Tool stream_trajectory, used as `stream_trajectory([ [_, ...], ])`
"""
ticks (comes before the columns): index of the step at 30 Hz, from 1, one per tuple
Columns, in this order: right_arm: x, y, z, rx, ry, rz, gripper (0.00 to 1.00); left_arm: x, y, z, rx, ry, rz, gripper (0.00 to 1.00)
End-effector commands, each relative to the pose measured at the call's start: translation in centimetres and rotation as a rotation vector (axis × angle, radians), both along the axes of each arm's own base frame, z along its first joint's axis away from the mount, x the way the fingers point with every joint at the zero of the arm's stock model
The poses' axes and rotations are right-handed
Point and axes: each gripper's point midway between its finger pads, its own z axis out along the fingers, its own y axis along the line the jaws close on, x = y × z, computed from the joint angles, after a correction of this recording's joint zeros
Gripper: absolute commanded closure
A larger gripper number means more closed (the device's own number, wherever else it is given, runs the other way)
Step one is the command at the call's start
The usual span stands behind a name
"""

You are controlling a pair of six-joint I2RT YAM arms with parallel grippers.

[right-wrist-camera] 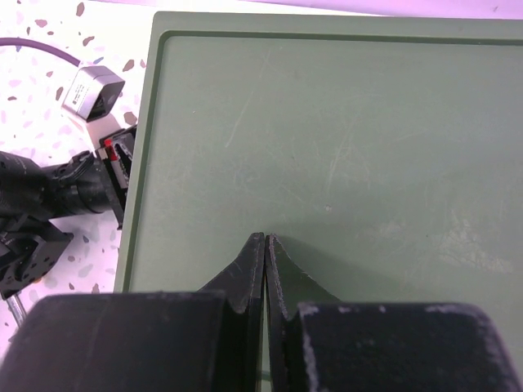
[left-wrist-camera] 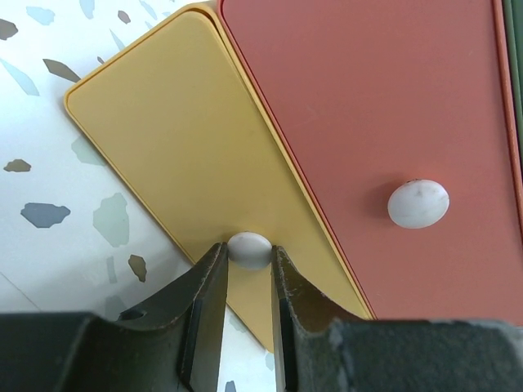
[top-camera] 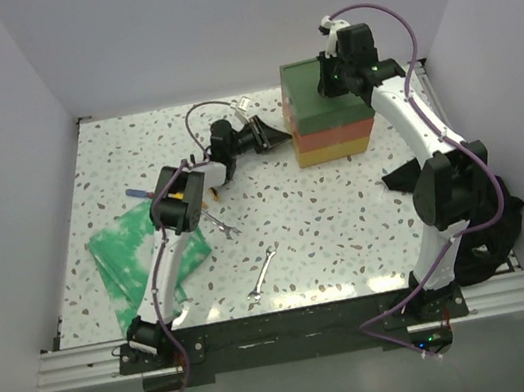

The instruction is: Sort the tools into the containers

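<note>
The containers (top-camera: 330,123) are a three-drawer stack at the back right: dark green top (right-wrist-camera: 343,122), red-orange middle (left-wrist-camera: 368,106), yellow bottom (left-wrist-camera: 163,147). My left gripper (left-wrist-camera: 249,260) reaches the stack's left face, and its fingertips (left-wrist-camera: 214,261) press either side of the yellow drawer's white knob (left-wrist-camera: 249,247). The red-orange drawer's knob (left-wrist-camera: 417,203) is free. My right gripper (right-wrist-camera: 265,241) is shut and empty, tips resting on the green top. Two silver wrenches (top-camera: 264,275) (top-camera: 222,225) lie on the table. An orange-handled tool (top-camera: 206,198) peeks from beside the left arm.
A green-and-white cloth (top-camera: 145,252) lies at the left front. A black cloth (top-camera: 496,226) sits by the right arm's base. A blue-tipped item (top-camera: 137,193) lies left of the left arm. White walls enclose the speckled table (top-camera: 326,215).
</note>
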Motion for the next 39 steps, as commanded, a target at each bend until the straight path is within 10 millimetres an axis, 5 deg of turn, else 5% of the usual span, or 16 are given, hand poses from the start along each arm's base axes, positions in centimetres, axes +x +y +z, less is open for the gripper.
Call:
stream_trajectory([
  [1, -2.6, -2.0, -6.6, -0.101, 0.217, -0.038, 1.00, 0.9, 1.5, 1.3, 0.004, -0.085, 0.039, 0.93],
  [14, -1.9, -2.2, -7.1, -0.073, 0.219, -0.052, 1.00, 0.0, 8.7, 4.4, 0.038, -0.108, 0.084, 0.98],
  [24, -1.2, -1.7, -7.3, -0.041, 0.219, -0.048, 1.00, -0.9, 13.4, 4.0, 0.112, -0.058, 0.123, 0.98],
  [26, -1.1, -1.6, -7.2, -0.039, 0.215, -0.049, 1.00, -0.9, 14.2, 3.8, 0.127, -0.037, 0.130, 0.91],
  [27, -1.0, -1.6, -7.1, -0.037, 0.211, -0.048, 1.00, -1.0, 14.6, 3.1, 0.147, -0.003, 0.131, 0.75],
  [30, -0.9, -1.6, -6.8, -0.033, 0.199, -0.045, 1.00, -1.1, 15.7, 2.6, 0.205, 0.017, 0.142, 0.56],
  [36, -0.8, -1.5, -5.6, -0.027, 0.160, -0.046, 0.99, -1.9, 17.9, 3.7, 0.339, 0.010, 0.175, 0.35],
  [39, -0.9, -1.5, -5.2, -0.023, 0.146, -0.045, 0.98, -1.9, 18.9, 6.0, 0.361, -0.015, 0.202, 0.31],
])
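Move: The left fingers are already shut on the white knob of the yellow bottom drawer, with the body of the cabinet about 12 cm to the right and its middle some 6 cm higher. The red drawer's knob sits about 7 cm straight above. On the table the orange-handled pliers lie about 27 cm left and 8 cm back, 4 cm lower. From the right hand, the yellow drawer's knob is about 12 cm left, 2 cm back and 18 cm below. Still pinching the knob, the left hand pulls the yellow drawer straight out to the left, away from the cabinet, for about 13 cm. The fingers then open and let go of the knob, backing off leftward a little more while the fingertips tip down some 15 degrees. The right hand's closed fingertips stay at the green top, creeping about a centimetre forward. ##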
